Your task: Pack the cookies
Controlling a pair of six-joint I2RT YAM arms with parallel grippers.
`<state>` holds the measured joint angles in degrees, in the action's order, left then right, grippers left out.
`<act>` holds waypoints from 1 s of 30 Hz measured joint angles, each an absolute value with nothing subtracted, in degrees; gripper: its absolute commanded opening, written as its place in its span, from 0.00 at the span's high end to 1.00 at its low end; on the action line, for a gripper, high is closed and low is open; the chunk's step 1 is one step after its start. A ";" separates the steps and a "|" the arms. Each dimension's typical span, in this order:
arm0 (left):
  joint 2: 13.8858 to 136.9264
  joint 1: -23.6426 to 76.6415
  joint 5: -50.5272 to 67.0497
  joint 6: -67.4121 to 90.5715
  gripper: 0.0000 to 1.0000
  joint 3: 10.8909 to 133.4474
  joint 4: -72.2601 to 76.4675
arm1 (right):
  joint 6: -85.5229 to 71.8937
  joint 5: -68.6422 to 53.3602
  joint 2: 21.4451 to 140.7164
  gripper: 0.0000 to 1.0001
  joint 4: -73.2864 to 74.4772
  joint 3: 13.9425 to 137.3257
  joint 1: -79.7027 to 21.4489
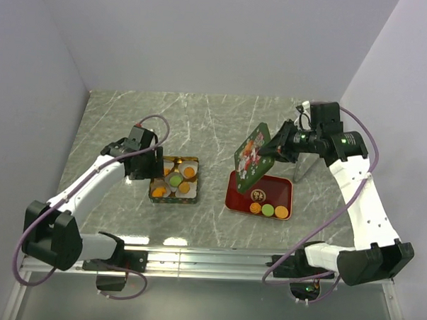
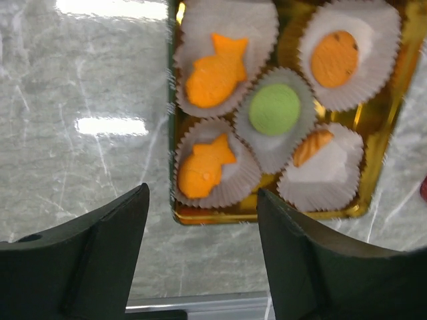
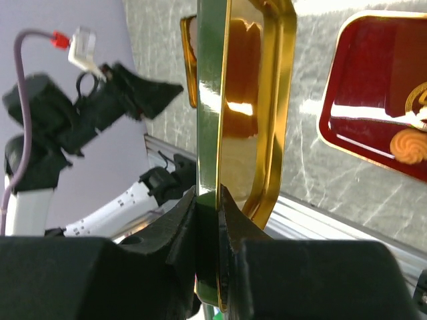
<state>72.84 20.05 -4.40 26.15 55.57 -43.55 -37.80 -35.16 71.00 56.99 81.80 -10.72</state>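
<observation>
A gold tin (image 1: 174, 179) holds white paper cups with cookies: two orange fish (image 2: 213, 70), a green round one (image 2: 274, 109), a round orange one (image 2: 333, 59) and another orange one on edge (image 2: 312, 145). My left gripper (image 1: 148, 168) hovers open and empty over the tin's left edge, its jaws (image 2: 202, 220) wide apart. My right gripper (image 1: 274, 150) is shut on the edge of the green tin lid (image 1: 252, 154), holding it tilted above the red tray (image 1: 237, 196); the grip shows in the right wrist view (image 3: 208, 200). Several cookies (image 1: 268, 209) lie on the tray.
The grey marble table (image 1: 201, 124) is walled at the back and both sides. A metal rail (image 1: 209, 259) runs along the near edge. The tin and tray sit side by side with a narrow gap. The left arm (image 3: 100, 107) shows beyond the lid.
</observation>
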 measured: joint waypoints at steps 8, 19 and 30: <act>78.39 15.55 -2.85 26.41 0.45 55.48 -40.97 | -35.83 -37.36 67.13 1.00 59.64 80.34 -10.57; 88.05 15.14 -4.38 28.32 0.82 55.64 -40.64 | -28.60 -40.99 66.87 1.00 66.39 80.44 -8.08; 94.52 15.18 -5.98 32.71 0.99 61.78 -42.52 | -27.55 -43.62 67.11 1.00 67.02 80.64 -8.71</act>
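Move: The cookie box lies just below the left hand: its middle about 5 cm right, 2 cm ahead and 9 cm down, with its left wall some 2 cm to the hand's left. The rear fish cookie in it is almost beneath the fingers, about 1 cm back; the green cookie sits at the box's middle. The right hand holds the lid about 28 cm above the red tray, with the box some 27 cm to its left and 3 cm ahead. The left fingers come to pinch the box's left wall beside the rear fish cookie: the hand sinks about 7 cm, edging forward and slightly left and tipping its fingers back towards vertical, closes fully, then travels on forward and turns counter-clockwise. Meanwhile the right hand, keeping hold of the lid, draws back about 5 cm with a slight counter-clockwise turn. ##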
